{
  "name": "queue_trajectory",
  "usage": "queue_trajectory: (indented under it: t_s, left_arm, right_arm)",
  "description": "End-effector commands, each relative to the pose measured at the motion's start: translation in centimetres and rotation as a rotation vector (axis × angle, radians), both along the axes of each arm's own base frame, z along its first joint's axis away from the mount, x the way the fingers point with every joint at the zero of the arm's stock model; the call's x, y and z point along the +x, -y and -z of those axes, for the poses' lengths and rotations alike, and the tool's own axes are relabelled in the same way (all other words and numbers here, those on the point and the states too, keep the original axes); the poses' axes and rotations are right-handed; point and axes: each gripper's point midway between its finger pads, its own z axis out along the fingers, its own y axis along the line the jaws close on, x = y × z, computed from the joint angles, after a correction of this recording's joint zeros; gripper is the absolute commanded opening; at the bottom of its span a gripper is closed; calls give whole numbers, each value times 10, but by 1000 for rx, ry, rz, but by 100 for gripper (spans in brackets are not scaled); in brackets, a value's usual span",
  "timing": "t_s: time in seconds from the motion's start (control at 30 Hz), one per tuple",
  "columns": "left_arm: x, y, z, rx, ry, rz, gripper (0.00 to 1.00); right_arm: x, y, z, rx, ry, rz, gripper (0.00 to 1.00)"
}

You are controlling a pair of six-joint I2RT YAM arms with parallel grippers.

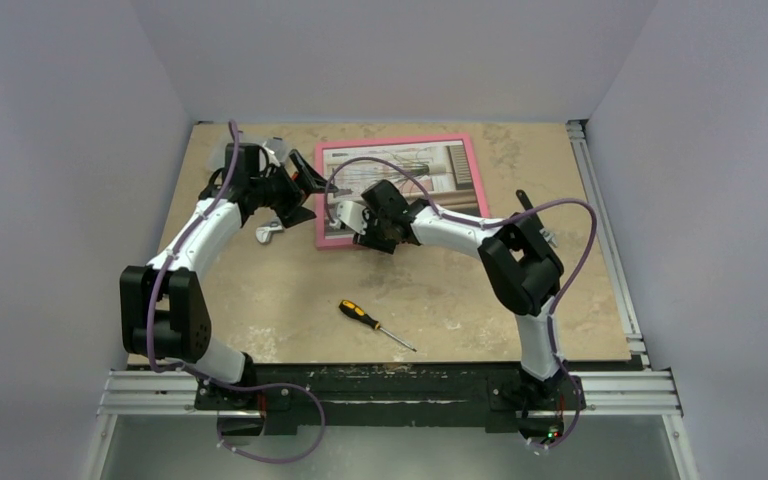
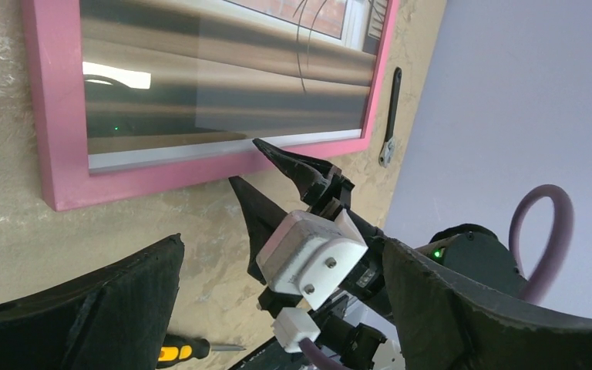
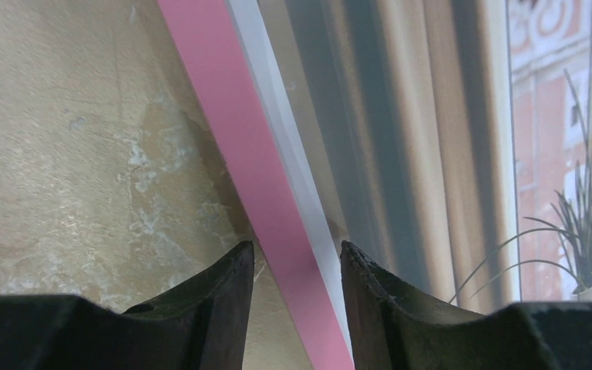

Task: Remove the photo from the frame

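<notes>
The pink frame (image 1: 472, 170) lies face up at the back middle of the table, with the photo (image 1: 430, 175) of curtains and a plant showing in it. My left gripper (image 1: 305, 190) is open and empty just off the frame's left edge; in the left wrist view (image 2: 283, 240) its fingers are spread wide. My right gripper (image 1: 360, 225) is at the frame's near edge. In the right wrist view (image 3: 295, 247) its jaws are open and straddle the pink border (image 3: 223, 100), one finger over the table and one over the photo (image 3: 432, 116).
A yellow-and-black screwdriver (image 1: 375, 322) lies on the table in front of the frame, also in the left wrist view (image 2: 177, 353). A black wrench (image 1: 523, 200) lies right of the frame. A small white object (image 1: 268, 233) lies under the left arm. Walls close three sides.
</notes>
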Motion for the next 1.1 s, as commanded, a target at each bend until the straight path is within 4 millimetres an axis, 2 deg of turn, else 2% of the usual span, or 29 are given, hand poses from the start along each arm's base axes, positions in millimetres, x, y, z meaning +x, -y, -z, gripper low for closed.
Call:
queue_trajectory:
  t_s: [0.0,0.13,0.23,0.4,0.57,0.7,0.93,1.07]
  left_arm:
    - [2,-4,-10,8,46,-4,96]
    - [0,-8,-9,22,39,-31,96]
    - [-6,-12,-5,22,16,-62,97]
    - [-30,-29,21,-25,-109,-184,97]
    - [-52,-48,46,-93,-158,-302,97]
    - [-58,-48,55,-156,-151,-325,100]
    - [-48,-35,54,-292,-96,-294,100]
    - [-50,-24,58,-307,-106,-273,100]
  right_arm:
    - [4,4,4,-7,28,7,43]
    - [1,3,9,7,36,18,42]
    - [-1,4,17,0,48,27,37]
    - [-1,0,16,3,82,36,17]
    - [-5,-11,-8,96,94,37,0]
    - [-15,-16,-28,150,76,6,0]
    - [-33,-27,-58,232,21,-61,0]
    - [-32,-31,-74,269,19,-32,0]
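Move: The frame's near bar lies right under the right hand, about 2 cm below it, between the straddling fingertips; the screwdriver is some 16 cm back and 1 cm to its right. The frame's near-left corner is about 15 cm below the left hand, 1 cm back and 1 cm right. From the left hand, the adjustable wrench lies 8 cm left, 3 cm ahead and 17 cm down. Right fingers pinch the near bar, pulling back 4 cm and up; left, open, sinks 8 cm, back and left. ##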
